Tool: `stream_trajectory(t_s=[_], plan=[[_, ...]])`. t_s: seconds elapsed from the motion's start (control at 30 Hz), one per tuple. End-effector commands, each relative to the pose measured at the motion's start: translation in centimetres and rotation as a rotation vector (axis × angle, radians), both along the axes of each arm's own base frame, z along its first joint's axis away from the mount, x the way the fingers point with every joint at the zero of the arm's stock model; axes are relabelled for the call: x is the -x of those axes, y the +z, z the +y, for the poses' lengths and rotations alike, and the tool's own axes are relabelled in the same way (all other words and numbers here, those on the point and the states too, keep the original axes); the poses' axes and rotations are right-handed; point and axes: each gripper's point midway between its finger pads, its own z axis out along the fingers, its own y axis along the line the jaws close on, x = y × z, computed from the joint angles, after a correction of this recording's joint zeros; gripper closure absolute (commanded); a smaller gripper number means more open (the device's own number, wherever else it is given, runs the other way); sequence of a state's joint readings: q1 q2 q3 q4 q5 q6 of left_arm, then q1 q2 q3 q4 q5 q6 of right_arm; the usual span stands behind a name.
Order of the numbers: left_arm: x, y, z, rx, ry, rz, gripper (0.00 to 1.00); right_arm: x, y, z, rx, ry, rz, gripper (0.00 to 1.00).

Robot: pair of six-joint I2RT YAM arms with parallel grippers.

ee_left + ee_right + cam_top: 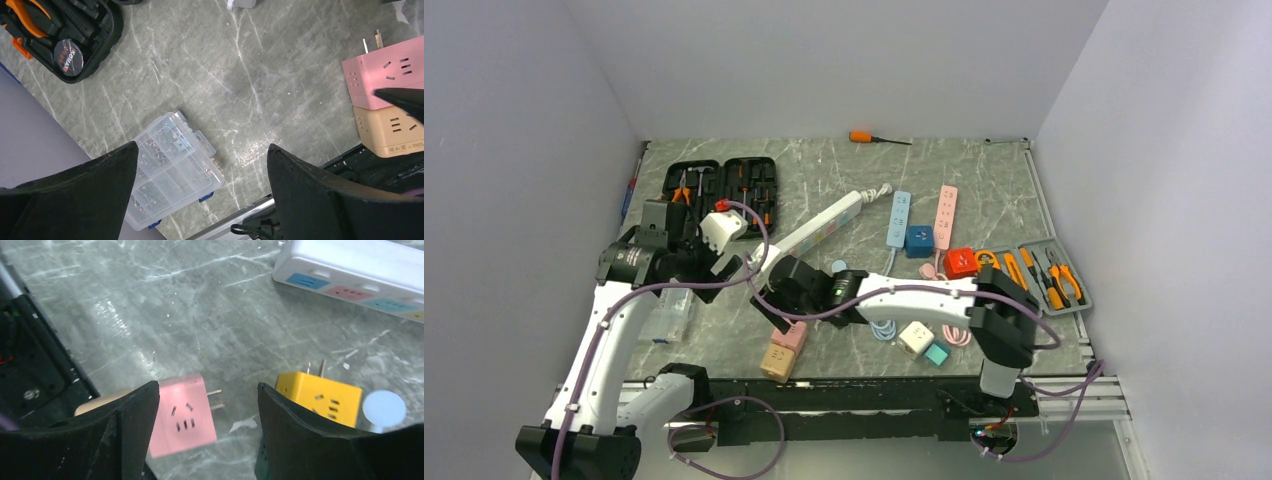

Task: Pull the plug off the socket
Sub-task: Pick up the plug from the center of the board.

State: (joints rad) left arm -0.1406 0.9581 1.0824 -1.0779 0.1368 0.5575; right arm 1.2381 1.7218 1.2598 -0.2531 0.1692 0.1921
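Observation:
The pink cube plug (187,415) lies on the table below my right gripper (207,390), which is open over it and holds nothing. The plug's two metal prongs (215,399) stick out bare. The beige cube socket (392,131) sits against the pink plug (380,77) on a side without prongs. In the top view the pink plug (790,335) and beige socket (778,362) lie near the table's front edge, just in front of my right gripper (769,292). My left gripper (202,149) hangs wide open and empty, high over the table's left side.
A yellow cube adapter (320,395) and a pale blue disc (384,410) lie right of the right gripper. A long white power strip (350,265) lies beyond. A clear parts box (170,170) sits under the left gripper. Tool cases (721,185) and more adapters (919,240) lie around.

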Motion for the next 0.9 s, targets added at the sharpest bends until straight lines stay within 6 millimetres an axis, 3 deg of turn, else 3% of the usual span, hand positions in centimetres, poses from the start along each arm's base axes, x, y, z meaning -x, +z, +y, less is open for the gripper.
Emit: stream_trajectory(t_s=[0.0, 0.2, 0.43, 0.73, 0.87], plan=[[0.1, 1.0, -0.4, 0.035, -0.020, -0.027, 0.01, -1.4, -1.0, 2.7, -0.017, 0.020, -0.005, 0.28], [0.6, 1.4, -0.7, 0.076, -0.033, -0.023, 0.01, -3.1, -3.0, 2.5, 0.006, -0.032, 0.002, 0.36], [1.0, 1.7, -0.6, 0.087, -0.050, -0.021, 0.01, -5.1, -3.5, -1.2, 0.016, -0.127, 0.007, 0.44], [1.4, 1.4, -0.8, 0.099, -0.064, -0.013, 0.01, -3.8, -3.7, -4.2, 0.037, -0.157, 0.007, 0.47], [1.5, 1.2, -0.7, 0.098, -0.065, -0.011, 0.01, -3.3, -2.5, -4.4, 0.011, -0.166, -0.005, 0.44]])
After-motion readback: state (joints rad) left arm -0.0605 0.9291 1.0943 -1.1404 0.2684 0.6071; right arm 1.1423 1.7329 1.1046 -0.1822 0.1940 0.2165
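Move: From the right hand the green cube lies about 13 cm to the right and 2 cm ahead, with the yellow cube some 9 cm right and 6 cm ahead. The pink cube is roughly 4 cm right and 4 cm back, and the blue round plug about 13 cm right and 9 cm ahead, all some 9 cm below. From the left hand the green cube is about 24 cm right, 3 cm back and 17 cm lower. Right hand drops 5 cm, reaching forward, then sweeps some 5 cm right towards the green cube, fingers narrowing. ##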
